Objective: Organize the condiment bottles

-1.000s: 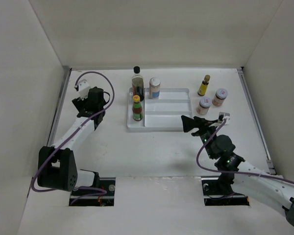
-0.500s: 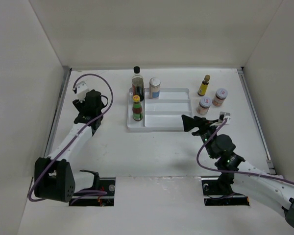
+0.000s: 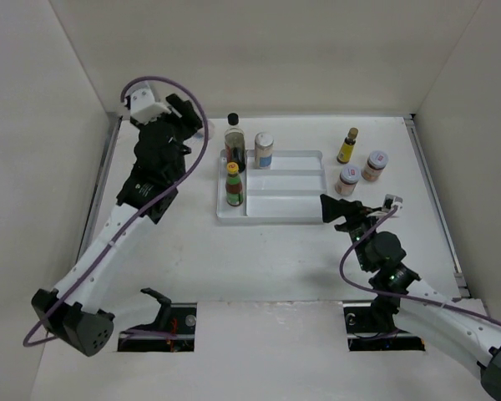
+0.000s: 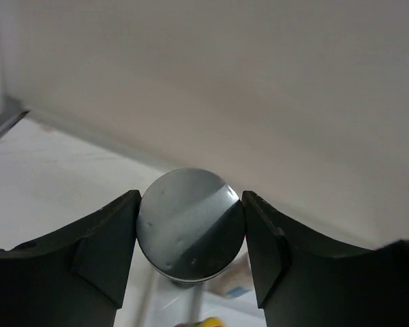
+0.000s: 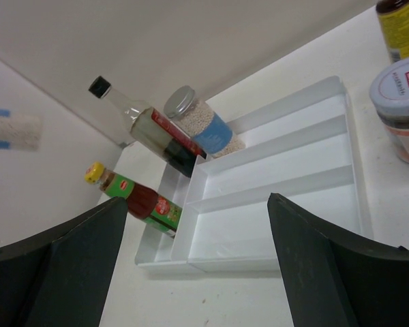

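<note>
My left gripper (image 3: 189, 117) is raised near the back wall, left of the tray, shut on a round jar whose dark grey lid (image 4: 191, 231) fills the gap between both fingers. The white divided tray (image 3: 288, 199) holds a red-green yellow-capped bottle (image 3: 234, 185) in its left slot. A tall dark-liquid bottle (image 3: 235, 144) and a blue-labelled spice jar (image 3: 263, 150) stand at its back edge. A tiny yellow bottle (image 3: 347, 146) and two pale-lidded jars (image 3: 347, 180) (image 3: 374, 165) stand to the right. My right gripper (image 3: 334, 210) is open by the tray's front right corner, holding nothing.
White walls close in the table on three sides, and metal rails (image 3: 100, 192) run along its left and right edges. In the right wrist view the tray (image 5: 279, 177) lies ahead of the open gripper (image 5: 198, 201), with one pale-lidded jar (image 5: 399, 109) at the right.
My left gripper shut on a jar low at the table's left side, then rose and swung toward the back wall with it. The right gripper shifted slightly right.
</note>
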Controlling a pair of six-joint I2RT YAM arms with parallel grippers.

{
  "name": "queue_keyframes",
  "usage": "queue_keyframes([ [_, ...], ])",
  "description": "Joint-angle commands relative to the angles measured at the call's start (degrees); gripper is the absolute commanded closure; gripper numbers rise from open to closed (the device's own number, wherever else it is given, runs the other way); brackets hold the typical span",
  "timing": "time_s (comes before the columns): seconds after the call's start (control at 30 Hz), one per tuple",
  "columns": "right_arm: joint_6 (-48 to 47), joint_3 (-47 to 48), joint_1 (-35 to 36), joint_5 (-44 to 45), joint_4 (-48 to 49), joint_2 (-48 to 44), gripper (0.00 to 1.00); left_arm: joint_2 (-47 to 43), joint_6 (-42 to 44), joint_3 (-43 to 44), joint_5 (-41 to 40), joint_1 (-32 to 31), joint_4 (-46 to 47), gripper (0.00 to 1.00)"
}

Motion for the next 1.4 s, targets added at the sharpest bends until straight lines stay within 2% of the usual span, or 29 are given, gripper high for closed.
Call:
queue_keyframes([
  [0.0,2.42,-0.74,-1.58,1.41,2.01,-1.1,0.1,5.97,5.29,11.33,2.19,-7.11,12.8,0.72],
  [0.13,3.13,-0.74,-2.37,0.79,1.22,-1.36,0.11,16.17,9.61,20.83,4.12,-14.5,18.6,0.72],
  [0.23,3.48,-1.96,-3.6,3.07,-0.18,-5.22,0.12,24.25,10.32,26.37,5.7,-17.23,21.95,0.72],
  [0.5,5.41,-3.37,-6.67,8.0,-6.68,-13.14,0.13,45.17,7.25,40.87,11.76,-19.26,22.66,0.72],
  [0.7,7.69,-3.37,-10.45,4.67,-8.09,-13.05,0.13,56.96,5.93,49.4,13.7,-18.56,22.83,0.72],
  [0.97,10.94,-3.99,-15.38,-0.34,-9.15,-13.15,0.12,64.61,2.77,51.61,16.34,-17.24,21.87,0.71],
  [1.1,11.39,-3.73,-15.47,-2.28,-7.22,-9.81,0.12,66.55,2.41,51.53,16.69,-17.59,21.87,0.71],
  [1.37,11.56,-4.34,-15.64,-2.63,-6.25,-10.15,0.12,69.19,2.68,50.91,16.78,-18.03,21.87,0.71],
])
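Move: The left hand, already gripping a seasoning jar, has the tray's far right end about 17 cm ahead, 36 cm right and 33 cm below. The other seasoning jar stands some 13 cm left of that spot; the yellow-labelled bottle is roughly 11 cm right of it, and the near jam jar 10 cm right and 8 cm nearer. From the right hand the spot lies about 28 cm ahead, 10 cm left and 15 cm below. Left hand arcs the held jar 36 cm right, forward and down to the tray; right hand shifts 7 cm right. ##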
